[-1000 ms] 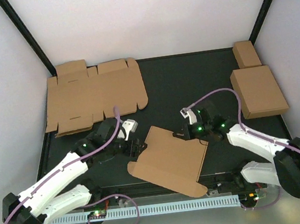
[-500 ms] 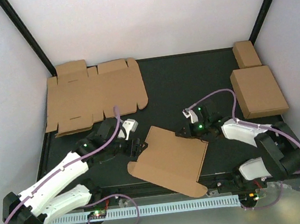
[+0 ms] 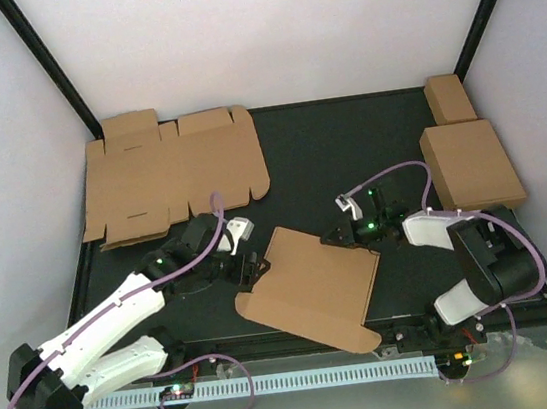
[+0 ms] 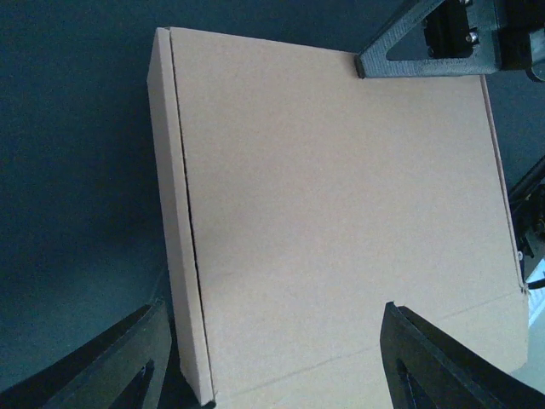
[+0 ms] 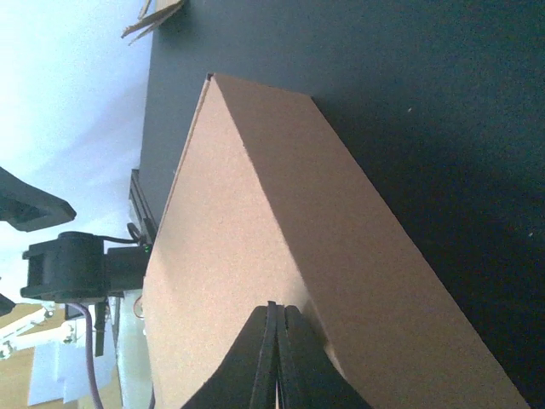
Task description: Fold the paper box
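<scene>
The paper box (image 3: 310,290) lies partly folded and flat in the middle of the black table, turned at an angle. My left gripper (image 3: 247,268) is open at the box's left edge. In the left wrist view its fingers (image 4: 111,366) straddle the brown panel (image 4: 341,221) and a narrow folded side strip (image 4: 174,213). My right gripper (image 3: 343,238) is shut at the box's far edge. In the right wrist view its closed tips (image 5: 277,311) rest against the brown surface (image 5: 281,213), with nothing visibly held between them. The right gripper (image 4: 434,43) also shows at the top of the left wrist view.
A flat die-cut cardboard sheet (image 3: 174,172) lies at the back left. A folded squarish box (image 3: 470,166) and a small oblong box (image 3: 449,98) sit at the back right. A white slotted rail (image 3: 277,381) runs along the near edge.
The right arm's elbow has swung in and folded back toward its base while its shut gripper stayed at the box's far edge. The left arm and the box have hardly moved.
</scene>
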You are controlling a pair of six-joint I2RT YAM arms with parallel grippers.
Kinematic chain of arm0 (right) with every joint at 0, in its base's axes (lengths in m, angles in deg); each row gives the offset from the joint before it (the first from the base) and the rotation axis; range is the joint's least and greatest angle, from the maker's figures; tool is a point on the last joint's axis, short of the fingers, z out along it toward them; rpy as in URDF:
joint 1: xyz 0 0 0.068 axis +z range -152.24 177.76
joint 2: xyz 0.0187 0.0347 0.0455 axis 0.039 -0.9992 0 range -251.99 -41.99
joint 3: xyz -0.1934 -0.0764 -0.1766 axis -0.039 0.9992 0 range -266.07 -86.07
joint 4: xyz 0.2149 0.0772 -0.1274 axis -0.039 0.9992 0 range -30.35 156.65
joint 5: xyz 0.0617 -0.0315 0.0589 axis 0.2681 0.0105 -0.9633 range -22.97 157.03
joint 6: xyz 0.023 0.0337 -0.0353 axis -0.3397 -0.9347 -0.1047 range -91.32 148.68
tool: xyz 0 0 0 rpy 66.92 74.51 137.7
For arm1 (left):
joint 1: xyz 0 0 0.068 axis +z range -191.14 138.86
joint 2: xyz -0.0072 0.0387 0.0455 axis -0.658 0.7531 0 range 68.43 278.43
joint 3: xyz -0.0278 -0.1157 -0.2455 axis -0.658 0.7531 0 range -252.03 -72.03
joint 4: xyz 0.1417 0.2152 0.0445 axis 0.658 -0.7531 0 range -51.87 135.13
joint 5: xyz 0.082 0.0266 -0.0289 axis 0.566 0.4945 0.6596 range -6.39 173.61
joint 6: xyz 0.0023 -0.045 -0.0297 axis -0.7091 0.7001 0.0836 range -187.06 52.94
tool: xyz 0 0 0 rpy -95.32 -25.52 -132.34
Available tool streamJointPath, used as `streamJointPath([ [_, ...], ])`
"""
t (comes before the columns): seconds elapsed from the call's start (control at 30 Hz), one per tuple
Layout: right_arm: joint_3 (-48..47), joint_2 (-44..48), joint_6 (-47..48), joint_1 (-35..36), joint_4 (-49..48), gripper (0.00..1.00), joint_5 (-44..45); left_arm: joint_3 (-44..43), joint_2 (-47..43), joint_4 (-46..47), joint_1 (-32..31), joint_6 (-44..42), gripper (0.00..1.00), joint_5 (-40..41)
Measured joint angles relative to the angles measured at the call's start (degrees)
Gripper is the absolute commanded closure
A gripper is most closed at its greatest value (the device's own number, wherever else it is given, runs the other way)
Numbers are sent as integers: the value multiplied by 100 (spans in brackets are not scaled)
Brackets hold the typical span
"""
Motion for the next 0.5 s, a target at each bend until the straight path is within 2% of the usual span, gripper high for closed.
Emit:
streamJointPath([
  [0.27, -94, -319, 81, -229, -157, 98, -372, -470, -20, -240, 0, -55, 29, -15],
  [0.5, -184, -407, 85, -262, -140, 98, -376, -688, -407, -306, 4, -57, 30, -1366],
])
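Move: The closing flap on the box's near side has its middle about 12 cm back, 8 cm to the right and 8 cm below the left hand; from that hand the box's middle lies some 4 cm back, 11 cm right and 10 cm down, and the flat cardboard sheets 22 cm ahead, 15 cm left and 13 cm down. The right hand's shut tips are at the lid's far edge, with the box's middle about 8 cm back, 2 cm left and 3 cm below them. The left hand, empty and still open, climbs about 7 cm clear of the box's left side, drifting a touch forward and then drawing back some 3 cm and 2 cm to the right, while its fingers tip up flatter and swing roughly 10 degrees clockwise. Meanwhile the right hand keeps its closed fingertips at the slit between lid and far wall and eases about 1 cm forward at the same height, pushing the box edge along with it. ##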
